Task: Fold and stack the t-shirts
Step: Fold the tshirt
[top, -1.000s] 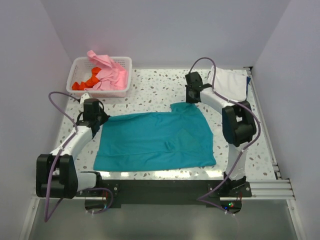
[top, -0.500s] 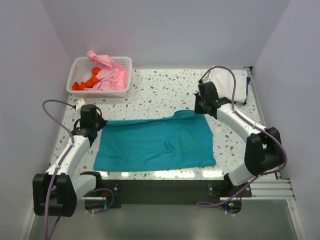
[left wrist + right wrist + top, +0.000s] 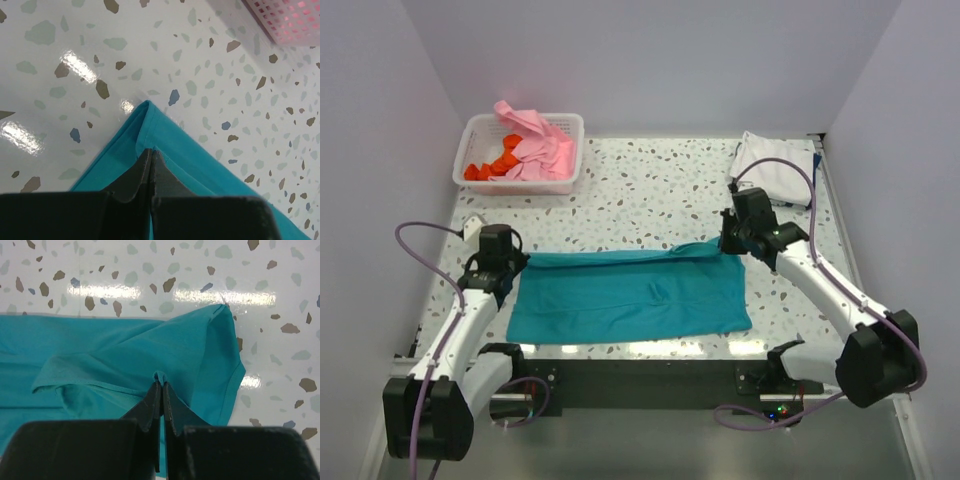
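Note:
The teal t-shirt (image 3: 630, 292) lies across the near half of the table, its far edge lifted and folded toward me. My left gripper (image 3: 496, 262) is shut on its far left corner; in the left wrist view the teal cloth (image 3: 165, 145) is pinched between the dark fingertips (image 3: 137, 175). My right gripper (image 3: 732, 243) is shut on the far right edge; in the right wrist view a small fold of teal cloth (image 3: 160, 376) sticks up between the closed jaws. A folded white t-shirt (image 3: 775, 168) lies at the far right. Pink (image 3: 538, 145) and orange-red (image 3: 492, 164) shirts are in the basket.
A white slatted plastic basket (image 3: 520, 186) stands at the far left corner; its corner shows in the left wrist view (image 3: 287, 22). The speckled terrazzo table (image 3: 650, 190) has side walls left and right and a black rail along the near edge.
Both grippers have moved toward me, drawing the teal shirt's far edge over the near part. The shirt's visible area is now narrower front to back.

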`<state>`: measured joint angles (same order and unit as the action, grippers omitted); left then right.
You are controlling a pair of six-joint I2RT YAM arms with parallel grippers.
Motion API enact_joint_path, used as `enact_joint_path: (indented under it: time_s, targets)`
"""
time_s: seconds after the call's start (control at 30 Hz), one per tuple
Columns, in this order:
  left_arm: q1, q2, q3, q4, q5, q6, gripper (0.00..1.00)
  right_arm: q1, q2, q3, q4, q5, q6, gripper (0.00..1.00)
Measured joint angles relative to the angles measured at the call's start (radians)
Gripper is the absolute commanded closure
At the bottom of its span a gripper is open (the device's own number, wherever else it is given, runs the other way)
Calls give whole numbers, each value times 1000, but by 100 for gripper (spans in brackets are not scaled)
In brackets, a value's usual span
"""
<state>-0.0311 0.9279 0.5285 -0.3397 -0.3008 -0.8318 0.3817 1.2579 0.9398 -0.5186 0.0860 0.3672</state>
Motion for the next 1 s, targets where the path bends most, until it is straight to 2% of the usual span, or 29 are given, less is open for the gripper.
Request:
enact_joint_path:
  time_s: [0.37,0.67,1.0]
  targets:
    - [0,-84,-55,-51,9,-50,100,16,-180,-85,-88,-39,0,100]
    - [0,-189,-119,-130,7,-98,100,18,-212,-151,-121,-87,-1,100]
    - [0,-184,-153,-158,5,-122,100,18,-244,-259,-122,-136,19,100]
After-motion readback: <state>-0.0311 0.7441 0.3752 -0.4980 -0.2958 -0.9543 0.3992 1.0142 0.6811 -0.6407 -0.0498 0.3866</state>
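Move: Both hands already hold the t-shirt's far edge raised over the rest of it, which lies towards the robot. Its near left corner is about 18 cm back and 4 cm left of the left hand, 7 cm below; the basket is 27 cm ahead, nearly in line. From the right hand the near right corner is roughly 16 cm back, 6 cm right and 10 cm below; the folded stack is 23 cm ahead and 12 cm right. Shut fingers keep their pinch on the t-shirt's held edge at both ends while both hands draw it back over the cloth towards its near edge and lower it. The right hand goes back about 9 cm, rising a touch before sinking some 5 cm, its fingers tipping about 10 degrees further down; the left goes back roughly 6 cm and down 4. ##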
